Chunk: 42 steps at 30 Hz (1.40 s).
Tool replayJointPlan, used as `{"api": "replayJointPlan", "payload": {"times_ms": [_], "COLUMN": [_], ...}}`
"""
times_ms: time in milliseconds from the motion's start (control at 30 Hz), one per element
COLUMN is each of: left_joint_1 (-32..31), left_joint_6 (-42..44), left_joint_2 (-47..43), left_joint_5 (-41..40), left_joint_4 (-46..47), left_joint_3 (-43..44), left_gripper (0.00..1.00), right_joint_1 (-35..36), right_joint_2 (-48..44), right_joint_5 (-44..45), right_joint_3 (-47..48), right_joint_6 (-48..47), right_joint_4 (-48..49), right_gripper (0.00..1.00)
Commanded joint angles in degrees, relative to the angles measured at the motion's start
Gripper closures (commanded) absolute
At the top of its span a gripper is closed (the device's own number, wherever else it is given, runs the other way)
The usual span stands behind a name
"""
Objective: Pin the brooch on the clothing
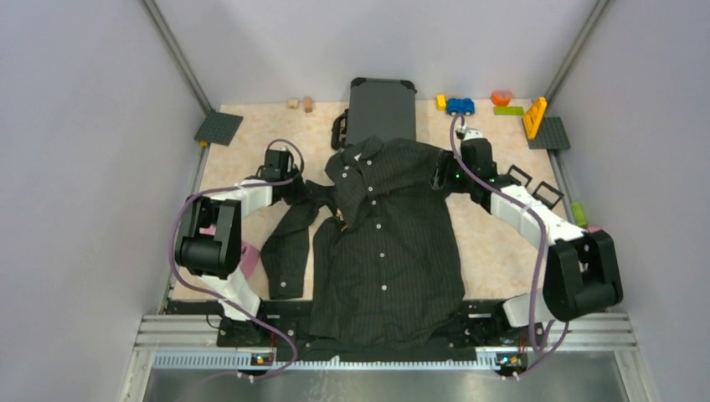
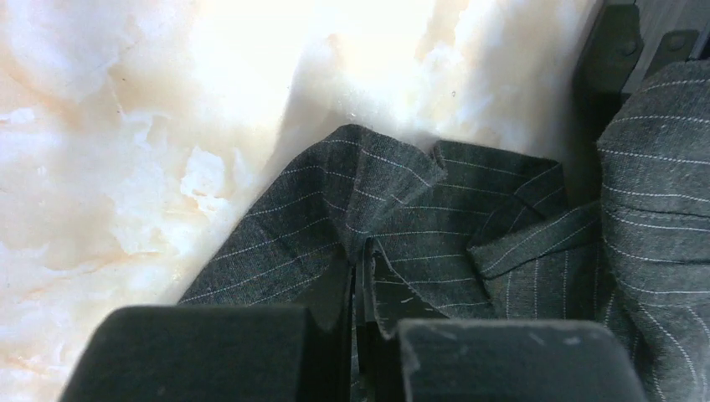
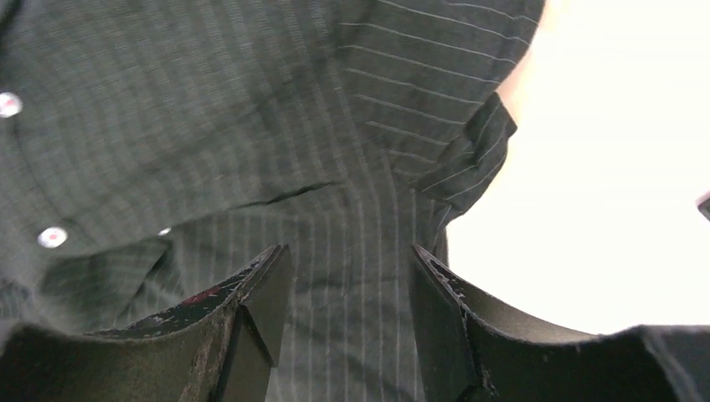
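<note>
The clothing point(image 1: 387, 243), a black pinstriped shirt with white buttons, lies spread front-up in the middle of the table, with its left sleeve point(image 1: 285, 247) folded down beside it. My left gripper point(image 1: 297, 189) is at the shirt's left shoulder. The left wrist view shows this left gripper point(image 2: 360, 270) shut on a pinched fold of the pinstriped cloth point(image 2: 402, 218). My right gripper point(image 1: 440, 172) hovers over the other shoulder. Its fingers point(image 3: 270, 276) stand apart there, and this right gripper point(image 3: 347, 255) has the shirt cloth point(image 3: 251, 126) lying flat below the gap. A small orange-brown brooch shows in the top view.
A dark grey suitcase point(image 1: 382, 107) lies at the back, touching the collar. Toys sit at the back right: a blue car point(image 1: 460, 106), a yellow piece point(image 1: 534, 117), a dark baseplate point(image 1: 549, 133). Another baseplate point(image 1: 218, 128) and wooden blocks point(image 1: 300, 103) sit back left. A pink object point(image 1: 249, 254) lies by the left arm.
</note>
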Motion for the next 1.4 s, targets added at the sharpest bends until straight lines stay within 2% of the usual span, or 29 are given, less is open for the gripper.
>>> {"api": "replayJointPlan", "payload": {"times_ms": [0,167,467,533,733,1000,1333,1367], "left_joint_1": [1.67,3.46,6.33,6.87,8.32,13.55,14.55,14.55], "left_joint_6": [-1.51,-1.76,-1.83,-1.79,-2.10,-1.83,0.57,1.16], "left_joint_2": [-1.32,-4.85,-6.35,-6.14,-7.43,-10.87,-13.16,-13.46], "left_joint_5": [1.36,-0.66,1.06,1.06,-1.18,-3.85,-4.70,-3.60], "left_joint_4": [4.22,5.15,6.57,6.60,6.86,6.96,5.53,5.63], "left_joint_3": [-0.23,-1.96,-2.97,-2.88,-3.68,-5.83,-5.85,-5.75], "left_gripper": [1.00,1.00,1.00,1.00,1.00,1.00,1.00,1.00], "right_joint_1": [-5.32,-6.76,-7.68,-7.84,-9.05,-12.72,-14.50,-14.46], "right_joint_2": [6.63,12.86,22.55,23.79,25.96,24.83,22.67,22.27], "right_joint_5": [-6.93,-7.46,-4.75,-4.60,-1.69,2.29,1.27,0.31], "right_joint_3": [0.00,2.41,9.43,10.60,12.97,11.56,9.79,9.92], "right_joint_6": [4.64,4.94,3.28,3.06,2.84,4.73,4.32,4.02], "right_joint_4": [8.13,11.54,10.18,9.90,7.52,5.35,5.34,5.44], "right_gripper": [0.45,0.45,0.48,0.57,1.00,1.00,1.00,0.96]}}
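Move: The right hand, open and empty, goes for the shirt's right sleeve, whose pinch spot lies about 8 cm ahead, 2 cm to its right and 9 cm below; the dark case is some 24 cm ahead and 15 cm to its left, the nearer black frame about 7 cm ahead and 24 cm right. The left hand already pinches the left sleeve; the brooch by the shirt's folded edge is about 11 cm right and 7 cm back of it. It is drawing that sleeve towards bare table 11 cm to its left. The right hand sinks about 9 cm while reaching some 8 cm forward onto the shirt's right sleeve, tipping slightly down, then shuts its half-open fingers on the cloth and pulls it roughly 5 cm to the right, low over the table, turning a little clockwise. Meanwhile the left hand keeps its pinch on the left sleeve and draws it left, away from the shirt's middle, rising slightly and turning some 15 degrees counter-clockwise, so both hands stretch the cloth apart. ##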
